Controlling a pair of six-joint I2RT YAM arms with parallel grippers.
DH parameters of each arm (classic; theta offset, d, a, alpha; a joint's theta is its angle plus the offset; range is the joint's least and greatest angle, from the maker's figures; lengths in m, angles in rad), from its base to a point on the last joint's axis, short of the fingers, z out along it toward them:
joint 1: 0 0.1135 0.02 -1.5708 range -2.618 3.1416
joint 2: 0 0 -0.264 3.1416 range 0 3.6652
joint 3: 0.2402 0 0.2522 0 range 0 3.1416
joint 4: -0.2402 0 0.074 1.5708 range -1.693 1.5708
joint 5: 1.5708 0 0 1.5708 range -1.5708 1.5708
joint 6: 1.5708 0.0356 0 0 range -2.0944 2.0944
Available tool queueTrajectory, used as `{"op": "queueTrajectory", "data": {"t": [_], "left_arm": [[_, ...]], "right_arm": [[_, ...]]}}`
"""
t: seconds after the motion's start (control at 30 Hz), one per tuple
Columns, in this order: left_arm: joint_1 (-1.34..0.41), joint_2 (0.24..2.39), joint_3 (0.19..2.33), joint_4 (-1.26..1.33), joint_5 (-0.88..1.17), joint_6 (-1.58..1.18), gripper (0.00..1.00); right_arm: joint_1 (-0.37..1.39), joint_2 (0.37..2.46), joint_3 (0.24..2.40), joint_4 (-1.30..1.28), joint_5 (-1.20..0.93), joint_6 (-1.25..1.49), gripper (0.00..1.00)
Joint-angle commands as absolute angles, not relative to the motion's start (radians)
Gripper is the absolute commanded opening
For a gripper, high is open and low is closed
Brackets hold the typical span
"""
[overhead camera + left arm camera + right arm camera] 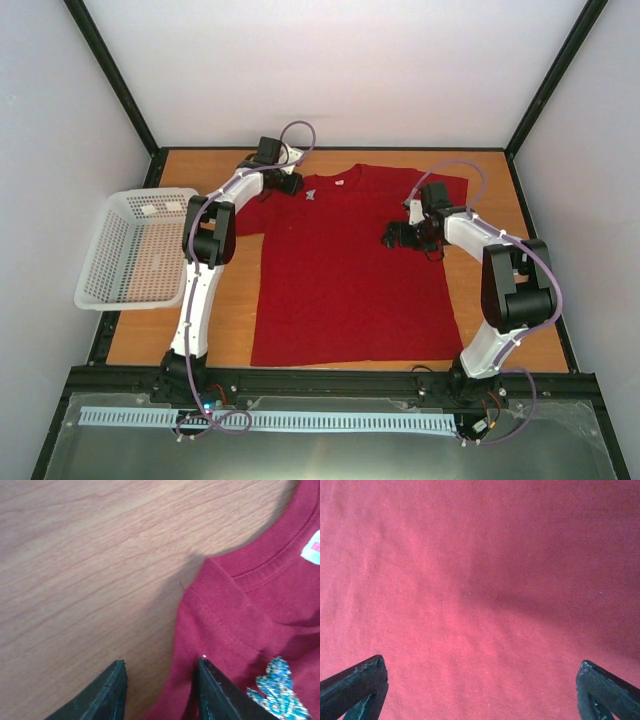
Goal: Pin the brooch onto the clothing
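The red T-shirt [345, 270] lies flat on the wooden table, collar toward the back. A small teal and gold brooch [309, 194] rests on it near the collar's left side; it also shows in the left wrist view [277, 690] at the lower right, just right of one finger. My left gripper [291, 184] is open and empty at the shirt's left shoulder edge [200, 615], one finger over the wood, the other over the cloth. My right gripper [398, 236] is open wide and empty above the shirt's right chest [480, 605].
A white plastic mesh basket [135, 248] stands at the table's left edge. Bare wooden table [90, 570] lies left of the shirt. Black frame posts and white walls close in the back and sides.
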State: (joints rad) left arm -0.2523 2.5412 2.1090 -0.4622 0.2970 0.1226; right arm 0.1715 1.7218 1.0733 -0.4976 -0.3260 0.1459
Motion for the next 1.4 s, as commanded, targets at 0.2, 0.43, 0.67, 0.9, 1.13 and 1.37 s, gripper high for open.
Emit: {"op": "queueTrajectory", "data": {"t": [0.2,0.43,0.67,0.9,1.13,1.37], "left_arm": [[-0.246,2.589,2.173,-0.38,0.197,0.192,0.16],[-0.247,2.584,2.183,-0.383,0.26,0.177,0.37],[-0.255,2.598,2.148,-0.383,0.273,0.168,0.38],[-0.275,2.597,2.103,-0.374,0.187,0.214,0.27],[-0.275,2.606,2.102,-0.267,0.033,0.258,0.01],[-0.267,2.61,2.146,-0.072,0.016,0.299,0.01]], "right_arm": [[0.201,1.741,1.004,-0.469,-0.33,0.154,1.0],[0.218,1.751,0.993,-0.473,-0.33,0.162,1.0],[0.23,1.752,0.999,-0.476,-0.323,0.165,1.0],[0.235,1.724,0.99,-0.498,-0.282,0.157,1.0],[0.236,1.763,0.961,-0.487,-0.273,0.161,1.0],[0.236,1.777,0.959,-0.489,-0.273,0.165,1.0]]}}
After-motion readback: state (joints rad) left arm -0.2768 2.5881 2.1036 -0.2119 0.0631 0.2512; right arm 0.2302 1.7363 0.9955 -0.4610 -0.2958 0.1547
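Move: The red shirt's far-left shoulder edge lies about 1 cm right of and 1 cm below the left hand, practically between its part-open fingers. The collar corner is some 4 cm ahead and 5 cm right, and the brooch about 4 cm back and 4 cm right. The right hand hovers about 4 cm over the shirt front, with the patch it goes for 2 cm back and 1 cm left; from it the shoulder edge is roughly 20 cm ahead and 22 cm left. Pinching the shoulder edge, the left fingers drag the cloth forward: they narrow while easing 2 cm forward, reopen partway, then shut fully and pull on, about 5 cm forward in all, the wrist tipping up some 20 degrees. The right hand sinks nearly 3 cm and draws back over 2 cm, fingers wide, to rest on the shirt front. ##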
